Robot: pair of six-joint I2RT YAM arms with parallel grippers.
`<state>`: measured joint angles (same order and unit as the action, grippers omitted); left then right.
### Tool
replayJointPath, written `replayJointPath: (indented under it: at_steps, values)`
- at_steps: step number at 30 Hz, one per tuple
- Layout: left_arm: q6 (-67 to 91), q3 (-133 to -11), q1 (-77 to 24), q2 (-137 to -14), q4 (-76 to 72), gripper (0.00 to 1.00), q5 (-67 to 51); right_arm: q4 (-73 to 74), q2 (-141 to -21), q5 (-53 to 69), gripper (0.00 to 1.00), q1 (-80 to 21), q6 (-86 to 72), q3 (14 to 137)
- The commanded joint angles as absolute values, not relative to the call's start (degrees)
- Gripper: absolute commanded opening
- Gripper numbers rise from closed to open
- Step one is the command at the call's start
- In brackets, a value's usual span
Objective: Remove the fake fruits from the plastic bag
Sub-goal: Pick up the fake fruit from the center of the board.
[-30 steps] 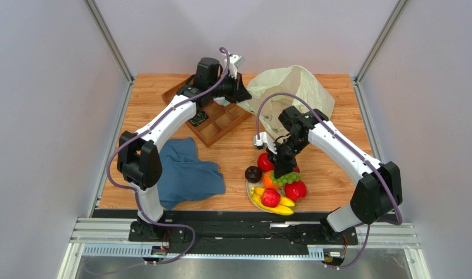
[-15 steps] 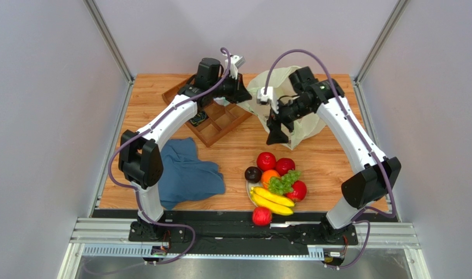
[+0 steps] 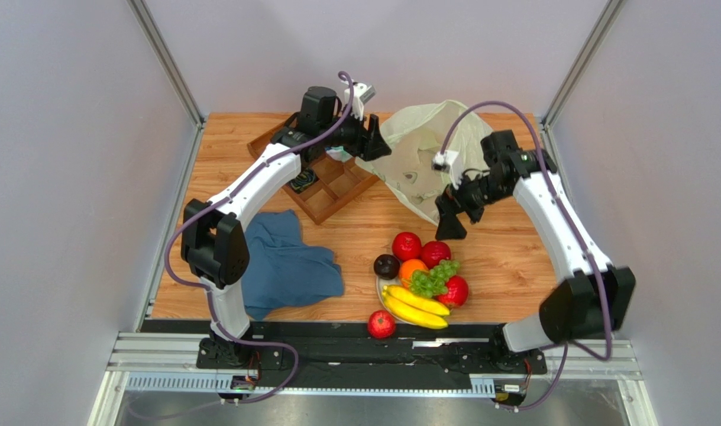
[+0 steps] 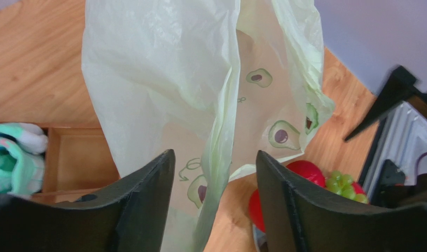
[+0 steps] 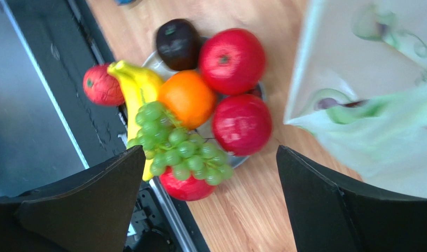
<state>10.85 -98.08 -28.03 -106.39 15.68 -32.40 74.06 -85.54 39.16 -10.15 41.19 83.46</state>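
The plastic bag [image 3: 423, 151] lies limp at the back of the table, pale yellow-green with avocado prints. My left gripper [image 3: 370, 142] is open at the bag's left edge; in the left wrist view a folded strip of the bag [image 4: 220, 157] hangs loose between the jaws of the left gripper [image 4: 215, 163]. My right gripper [image 3: 448, 217] hovers wide open beside the bag's lower corner. Under it the right wrist view shows three red apples [image 5: 232, 53], an orange [image 5: 187, 98], a dark fruit [image 5: 177, 43], grapes [image 5: 173, 149] and bananas [image 5: 134, 84]. These fake fruits [image 3: 417, 277] sit heaped on a plate. One red fruit [image 3: 381, 324] rests at the front rail.
A wooden compartment tray [image 3: 330, 186] stands at the back left under the left arm, with teal socks [image 4: 13, 157] in it. A dark blue cloth [image 3: 288, 262] lies crumpled at the front left. Metal frame posts and grey walls close in the sides.
Both grippers opened. The right arm rose off the fruit pile and moved toward the back, next to the bag. The bag slumped flatter. One red fruit rolled off the pile to the front rail.
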Motion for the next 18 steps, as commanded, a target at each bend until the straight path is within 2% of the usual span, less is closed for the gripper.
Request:
replayJointPath:
  at_steps: [1, 2, 6, 10, 14, 18]
  values:
    - [11.0, -99.1, -27.8, -103.8, 16.5, 0.96, -31.0, 67.7, -69.5, 41.8, 1.0, -18.5, 48.8, 73.9]
    - [11.4, -99.6, -27.8, -103.9, 17.6, 0.99, -31.3, 65.6, -67.4, 40.3, 1.0, -20.9, 48.3, 71.9]
    - [11.4, -98.3, -26.1, -99.5, 19.3, 0.99, -34.9, 59.6, -63.7, 36.5, 1.0, -33.6, 49.7, 66.4]
    - [10.8, -92.7, -22.5, -90.9, 22.1, 0.99, -37.8, 61.5, -68.8, 33.1, 0.99, -39.3, 56.8, 70.1]
    - [4.3, -92.5, -18.8, -84.5, 37.2, 0.99, -41.4, 63.2, -72.0, 29.0, 0.99, -46.4, 60.2, 71.2]
    - [4.4, -87.4, -15.1, -75.2, 42.2, 0.99, -40.1, 62.6, -73.6, 23.4, 0.99, -58.5, 59.3, 69.3]
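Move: Back towards the bases lies the red apple that has rolled off the plate, roughly 19 cm back, 16 cm left and 15 cm below the right hand. On the way sit the grapes, 10 cm back and 5 left, the bananas, 14 back and 8 left, and the orange, 8 back and 9 left. From the left hand, the plastic bag's body spreads about 14 cm right and 2 ahead, well below, and the apple lies some 35 cm back, 1 right. Swinging back and left over the plate towards the red apple, the empty right hand travels about 12 cm back and 10 cm left, dipping a little late on; it turns nearly 50 degrees counter-clockwise, fingers still wide. The left fingers, already parting, open fully and release the bag's edge, then that hand pulls away left, up and back. ##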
